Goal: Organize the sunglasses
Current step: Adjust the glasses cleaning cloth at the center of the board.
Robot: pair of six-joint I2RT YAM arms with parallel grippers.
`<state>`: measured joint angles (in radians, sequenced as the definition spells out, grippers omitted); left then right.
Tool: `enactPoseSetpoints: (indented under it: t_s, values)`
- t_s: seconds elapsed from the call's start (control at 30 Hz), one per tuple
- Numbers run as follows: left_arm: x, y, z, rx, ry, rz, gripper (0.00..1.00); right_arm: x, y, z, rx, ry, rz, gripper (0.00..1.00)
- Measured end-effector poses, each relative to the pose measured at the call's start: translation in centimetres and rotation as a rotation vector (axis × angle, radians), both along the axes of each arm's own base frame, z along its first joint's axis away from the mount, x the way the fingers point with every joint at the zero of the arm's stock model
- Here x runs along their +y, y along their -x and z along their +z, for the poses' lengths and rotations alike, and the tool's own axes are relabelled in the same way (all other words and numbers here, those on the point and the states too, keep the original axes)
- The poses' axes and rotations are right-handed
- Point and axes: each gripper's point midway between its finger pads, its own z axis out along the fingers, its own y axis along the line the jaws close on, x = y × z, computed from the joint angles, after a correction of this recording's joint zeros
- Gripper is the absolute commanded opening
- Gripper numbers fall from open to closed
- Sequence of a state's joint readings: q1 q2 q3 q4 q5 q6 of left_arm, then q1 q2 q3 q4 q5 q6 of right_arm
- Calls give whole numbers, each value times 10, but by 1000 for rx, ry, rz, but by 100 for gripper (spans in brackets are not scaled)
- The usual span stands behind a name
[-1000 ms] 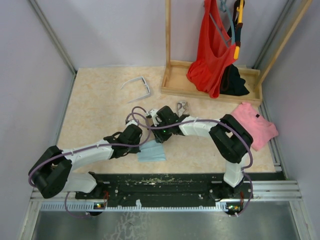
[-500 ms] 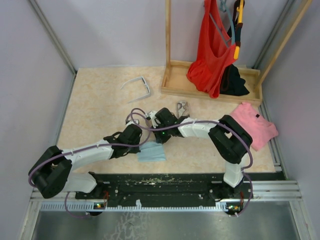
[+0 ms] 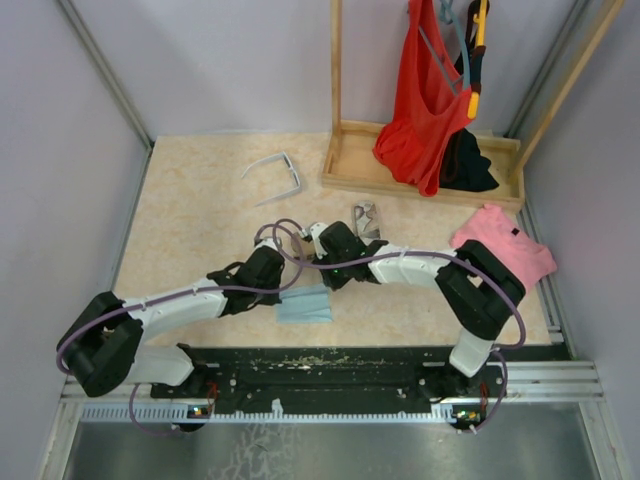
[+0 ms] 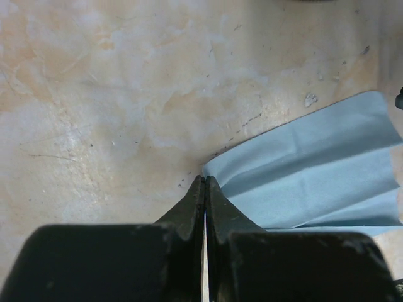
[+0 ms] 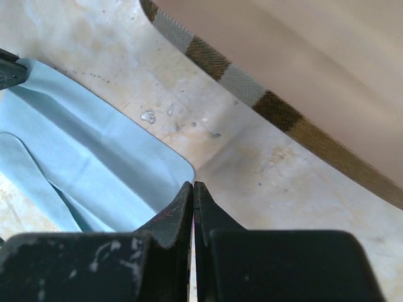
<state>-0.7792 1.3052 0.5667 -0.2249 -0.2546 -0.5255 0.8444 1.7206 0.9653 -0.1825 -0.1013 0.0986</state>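
The white-framed sunglasses point(image 3: 272, 172) lie open at the back left of the table. A patterned rectangular case lies just behind my right arm. Both grippers are low over a light blue cloth point(image 3: 305, 303) near the front. My left gripper point(image 4: 204, 180) is shut, its tips touching one corner of the cloth point(image 4: 315, 170). My right gripper point(image 5: 193, 185) is shut, its tips at the rounded corner of the cloth point(image 5: 82, 138). Whether either pinches the fabric does not show.
A brown-striped case point(image 5: 242, 80) lies close beyond the right gripper. A wooden rack point(image 3: 350, 165) at the back right holds a red garment point(image 3: 425, 90) and a black one point(image 3: 468, 165). A pink folded cloth point(image 3: 505, 248) lies at the right. Grey walls close in both sides.
My right gripper has closed at the cloth's corner, and the right arm has shifted a little to the right and nearer. The left arm and the cloth have stayed put.
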Motion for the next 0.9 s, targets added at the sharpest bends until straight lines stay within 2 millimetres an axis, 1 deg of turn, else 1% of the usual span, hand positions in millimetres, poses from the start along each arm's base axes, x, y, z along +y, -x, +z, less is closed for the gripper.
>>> enactPoseSetpoints:
  t_s: [0.07, 0.23, 0.27, 0.37, 0.43, 0.6, 0.73, 0.9]
  values:
    - [-2, -3, 4, -10, 3, -4, 1, -3, -3, 6, -27, 1, -16, 0]
    - [-11, -14, 18, -51, 19, -15, 1, -5, -13, 30, -104, -33, -50, 0]
    - [-12, -16, 20, -56, 21, -16, 1, -5, -15, 32, -111, -38, -53, 3]
    - [-13, -20, 25, -71, 23, -13, 1, -7, -15, 33, -107, -38, -61, 20]
    - [-12, -21, 26, -76, 17, -5, 1, -8, -15, 32, -100, -39, -68, 28]
    - [-4, -17, 20, -63, -8, 19, 1, -8, -15, 32, -87, -48, -87, 36]
    - [10, -5, 9, -25, -34, 50, 1, -6, -13, 32, -66, -63, -92, 42]
    - [20, 5, -1, 13, -58, 75, 1, -1, -8, 33, -33, -94, -86, 48]
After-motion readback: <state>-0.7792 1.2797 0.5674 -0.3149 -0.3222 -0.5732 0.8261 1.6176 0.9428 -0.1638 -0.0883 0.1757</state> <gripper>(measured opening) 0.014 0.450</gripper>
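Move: My shut right fingers are at the far right corner of the cleaning cloth, whose middle lies about 4 cm back and 5 cm left of them, some 2 cm lower. The open plaid case sits roughly 8 cm ahead and 1 cm left of my right hand, the grey case some 14 cm ahead and 8 cm right. From my left hand, pinching the left corner, the cloth's middle is about 6 cm right and 2 cm back, 1 cm lower. With both corners pinched, I raise the cloth with both hands, about 3 cm at the right and 2.5 cm at the left, easing slightly forward. My right fingers then open to nearly half while that hand stays up, letting go of its corner; my left hand keeps its pinch and draws its corner back down and to the left, ending some 2 cm left of its start. ##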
